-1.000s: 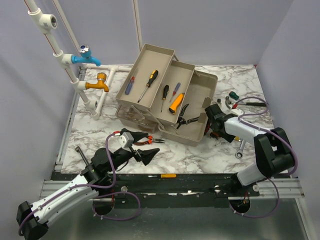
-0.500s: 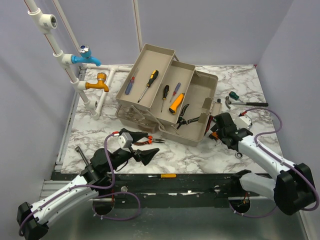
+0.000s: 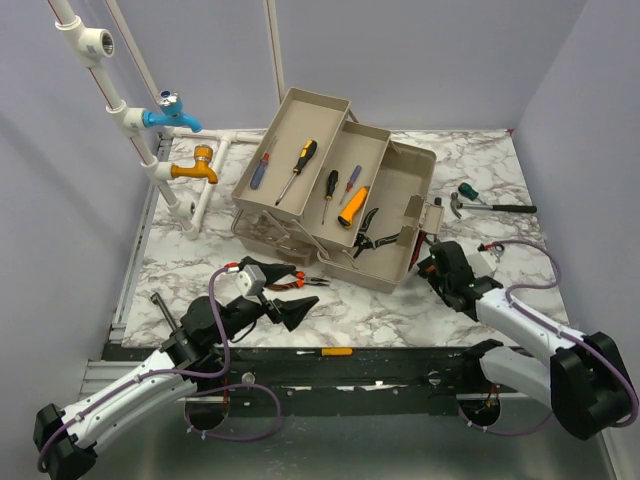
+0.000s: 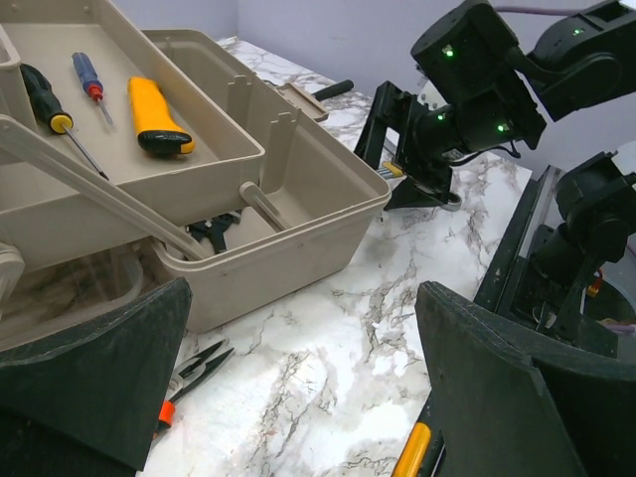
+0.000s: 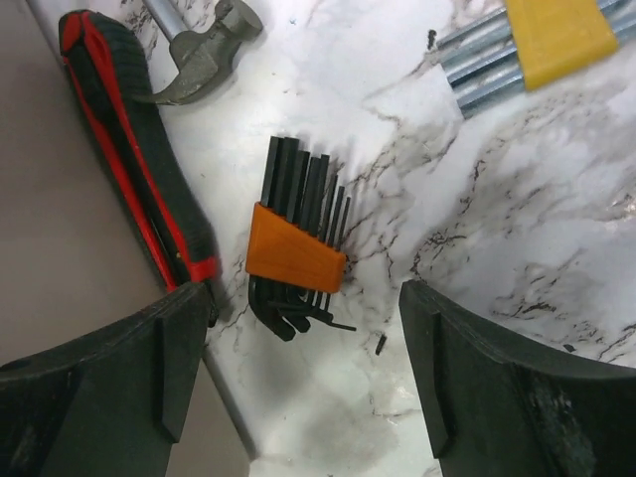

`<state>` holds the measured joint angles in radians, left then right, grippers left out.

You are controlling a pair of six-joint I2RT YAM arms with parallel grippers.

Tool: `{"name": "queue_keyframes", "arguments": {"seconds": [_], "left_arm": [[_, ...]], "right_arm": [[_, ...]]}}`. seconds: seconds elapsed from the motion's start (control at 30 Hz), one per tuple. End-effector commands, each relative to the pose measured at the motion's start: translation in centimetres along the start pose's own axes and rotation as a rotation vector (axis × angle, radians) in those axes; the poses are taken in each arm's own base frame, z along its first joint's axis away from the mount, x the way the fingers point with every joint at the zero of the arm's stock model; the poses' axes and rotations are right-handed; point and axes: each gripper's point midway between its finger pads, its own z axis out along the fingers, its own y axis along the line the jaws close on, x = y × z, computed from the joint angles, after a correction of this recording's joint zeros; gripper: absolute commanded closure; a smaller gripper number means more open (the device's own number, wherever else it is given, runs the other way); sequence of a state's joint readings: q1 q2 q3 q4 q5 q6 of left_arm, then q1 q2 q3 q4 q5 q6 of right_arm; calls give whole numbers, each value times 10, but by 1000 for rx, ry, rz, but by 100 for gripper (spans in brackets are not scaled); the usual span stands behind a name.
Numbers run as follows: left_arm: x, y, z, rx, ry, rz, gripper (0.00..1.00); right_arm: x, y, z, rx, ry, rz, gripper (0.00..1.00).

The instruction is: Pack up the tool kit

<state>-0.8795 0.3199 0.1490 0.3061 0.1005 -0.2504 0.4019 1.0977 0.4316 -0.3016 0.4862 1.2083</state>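
The beige toolbox stands open mid-table, its fold-out trays holding screwdrivers and a yellow-handled tool. Black pliers lie in the bottom compartment. My right gripper is open, low over the table at the box's right end. Just ahead of its fingers lies a hex key set in an orange holder, between them nothing. A red-and-black handled tool lies along the box wall. My left gripper is open and empty in front of the box, orange-handled pliers near its left finger.
White pipes with a blue tap and an orange tap stand at the back left. A hammer lies at the right; its head and yellow-banded keys are beyond the orange set. A yellow-handled screwdriver rests on the front rail.
My right arm has moved a little and turned its gripper, keeping it low beside the box's right end. The left arm has not moved.
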Motion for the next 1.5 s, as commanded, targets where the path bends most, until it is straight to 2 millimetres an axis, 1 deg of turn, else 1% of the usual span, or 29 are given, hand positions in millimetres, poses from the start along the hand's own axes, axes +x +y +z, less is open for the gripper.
{"name": "queue_keyframes", "arguments": {"seconds": [0.0,0.2,0.53,0.73,0.8,0.83,0.9,0.93,0.97,1.13,1.23,1.33,1.4,1.47], "left_arm": [[4,2,0,-5,3,8,1],[4,2,0,-6,3,8,1],[5,3,0,-10,8,11,1],[6,3,0,-10,9,11,1],[6,3,1,-10,10,12,1],[6,3,1,-9,10,12,1],[7,3,1,-10,13,12,1],[7,3,1,-9,13,13,1],[8,2,2,-6,15,15,1],[9,2,3,-2,27,17,1],[9,3,3,-6,23,17,1],[8,3,3,-9,17,13,1],[6,3,4,-11,15,3,1],[0,0,5,-6,13,-11,1]], "right_arm": [[-2,-3,0,-55,-44,194,17],[-8,-13,-1,-114,-98,298,26],[-2,-14,12,-87,-93,302,38],[0,-21,19,-68,-112,329,45],[-3,-23,18,-67,-127,339,52],[-5,-24,18,-66,-137,343,59],[-10,-24,15,-76,-157,353,88],[-13,-23,13,-85,-167,356,98],[-17,-22,10,-92,-177,355,99],[-39,-24,-9,-85,-243,330,99],[-58,-9,-30,-138,-268,253,99],[-79,20,-58,-238,-284,151,99],[-93,48,-80,-343,-296,73,99],[-101,81,-103,-477,-295,-22,99]]}}
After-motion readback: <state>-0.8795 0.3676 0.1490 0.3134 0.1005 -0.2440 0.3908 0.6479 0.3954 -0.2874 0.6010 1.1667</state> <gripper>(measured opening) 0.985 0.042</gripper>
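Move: The orange-banded hex key set lies on the table just in front of the right hand's open fingers, some 3 cm ahead, neither left nor right, and 2 cm below. The red-and-black knife is about 4 cm beyond and 3 cm to the left of it, the small hammer's head about 7 cm beyond and 3 cm to its right, and the yellow-banded set level with it, 9 cm to its right. From the left hand the hex key set lies roughly 13 cm ahead, 30 cm to the right and 19 cm below. The hex key set is pinched by its near end: staying low over the table, the right hand tips its fingers up and twists clockwise by some 15 degrees each, shifts about a centimetre forward and closes almost fully. Then it lifts the set away from the table, up about 10 cm beside the toolbox wall, tipping farther up as it rises. ##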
